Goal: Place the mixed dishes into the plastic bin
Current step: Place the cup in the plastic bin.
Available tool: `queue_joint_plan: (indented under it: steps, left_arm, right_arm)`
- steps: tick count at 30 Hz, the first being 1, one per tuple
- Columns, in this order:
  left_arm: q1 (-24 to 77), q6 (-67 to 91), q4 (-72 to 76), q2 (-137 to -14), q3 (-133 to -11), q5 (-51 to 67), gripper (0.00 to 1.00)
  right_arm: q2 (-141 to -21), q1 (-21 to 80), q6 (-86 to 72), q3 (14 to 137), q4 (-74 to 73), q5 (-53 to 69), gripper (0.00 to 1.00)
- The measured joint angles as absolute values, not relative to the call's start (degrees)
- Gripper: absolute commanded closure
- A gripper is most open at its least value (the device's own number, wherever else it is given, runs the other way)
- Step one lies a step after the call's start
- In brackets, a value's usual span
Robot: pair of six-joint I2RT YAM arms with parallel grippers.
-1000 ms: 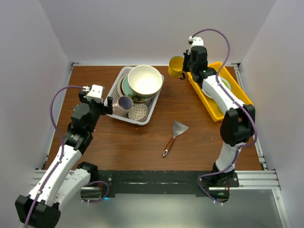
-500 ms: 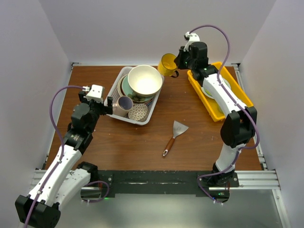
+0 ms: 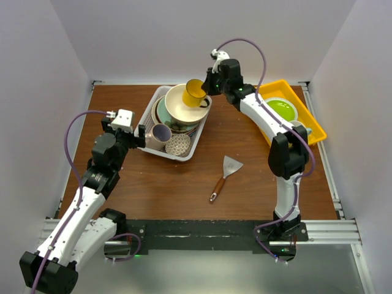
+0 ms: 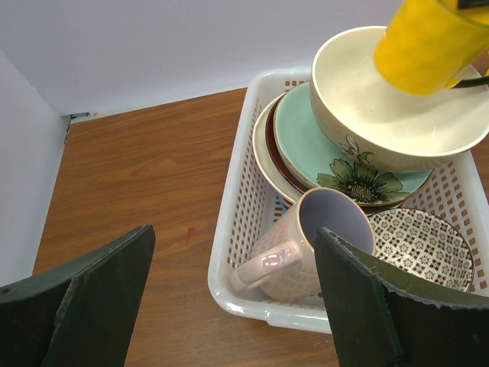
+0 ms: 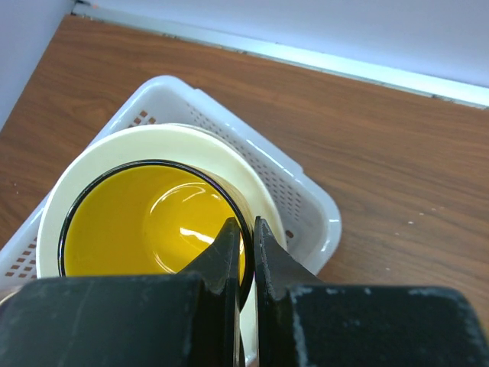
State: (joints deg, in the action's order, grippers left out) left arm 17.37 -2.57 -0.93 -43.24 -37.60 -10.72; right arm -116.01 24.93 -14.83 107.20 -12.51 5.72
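The white plastic bin (image 3: pixel 158 153) (image 4: pixel 238 200) (image 5: pixel 309 193) holds stacked plates, a large cream bowl (image 3: pixel 181 110) (image 4: pixel 397 126) on top, a purple-lined cream mug (image 3: pixel 160 133) (image 4: pixel 294 256) on its side and a small patterned bowl (image 3: pixel 177 144) (image 4: pixel 425 245). My right gripper (image 3: pixel 207 87) (image 5: pixel 248 229) is shut on the rim of the yellow mug (image 3: pixel 195 93) (image 5: pixel 145 222) (image 4: pixel 424 42), which hangs tilted just above the cream bowl. My left gripper (image 3: pixel 141 136) (image 4: pixel 233 233) stands open beside the bin's near-left corner, holding nothing.
A yellow tray (image 3: pixel 313 125) with a lime-green plate (image 3: pixel 280 110) sits at the far right. A wooden-handled metal spatula (image 3: pixel 225 176) lies on the table in front of the bin. White walls close in the table on three sides.
My right arm has swung left with the yellow mug, from beside the yellow tray to above the cream bowl in the bin. The left arm has not moved.
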Motion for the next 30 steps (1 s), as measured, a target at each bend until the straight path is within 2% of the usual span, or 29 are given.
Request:
queue_joint_plan:
  steps: [7,30]
  left_arm:
    - [17.3,-2.6,-0.9,-43.2,-37.6,-10.7,0.09]
    - [17.4,-2.6,-0.9,-43.2,-37.6,-10.7,0.09]
  right_arm:
    - [-120.4,27.0,-14.9,110.8,-13.3,5.6,1.00]
    - [-123.6,29.1,-13.0,111.8,-13.3,4.4,1.00]
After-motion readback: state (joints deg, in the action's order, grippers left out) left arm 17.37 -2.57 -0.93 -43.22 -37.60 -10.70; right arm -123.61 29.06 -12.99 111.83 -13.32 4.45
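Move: The right hand holds the yellow cup by its rim; the white bowl in the bin, where the cup is being taken, is centred about 8 cm to its left, 2 cm back and 10 cm below. The pale mug lies some 10 cm farther left and 10 cm nearer than the bowl; the patterned bowl is 12 cm nearer and 3 cm farther left. From the left hand the white bowl lies roughly 18 cm ahead, 18 cm right and 12 cm down. Still pinching the yellow cup's rim, the right hand carries it left and down, about 5 cm each, into the white bowl. ##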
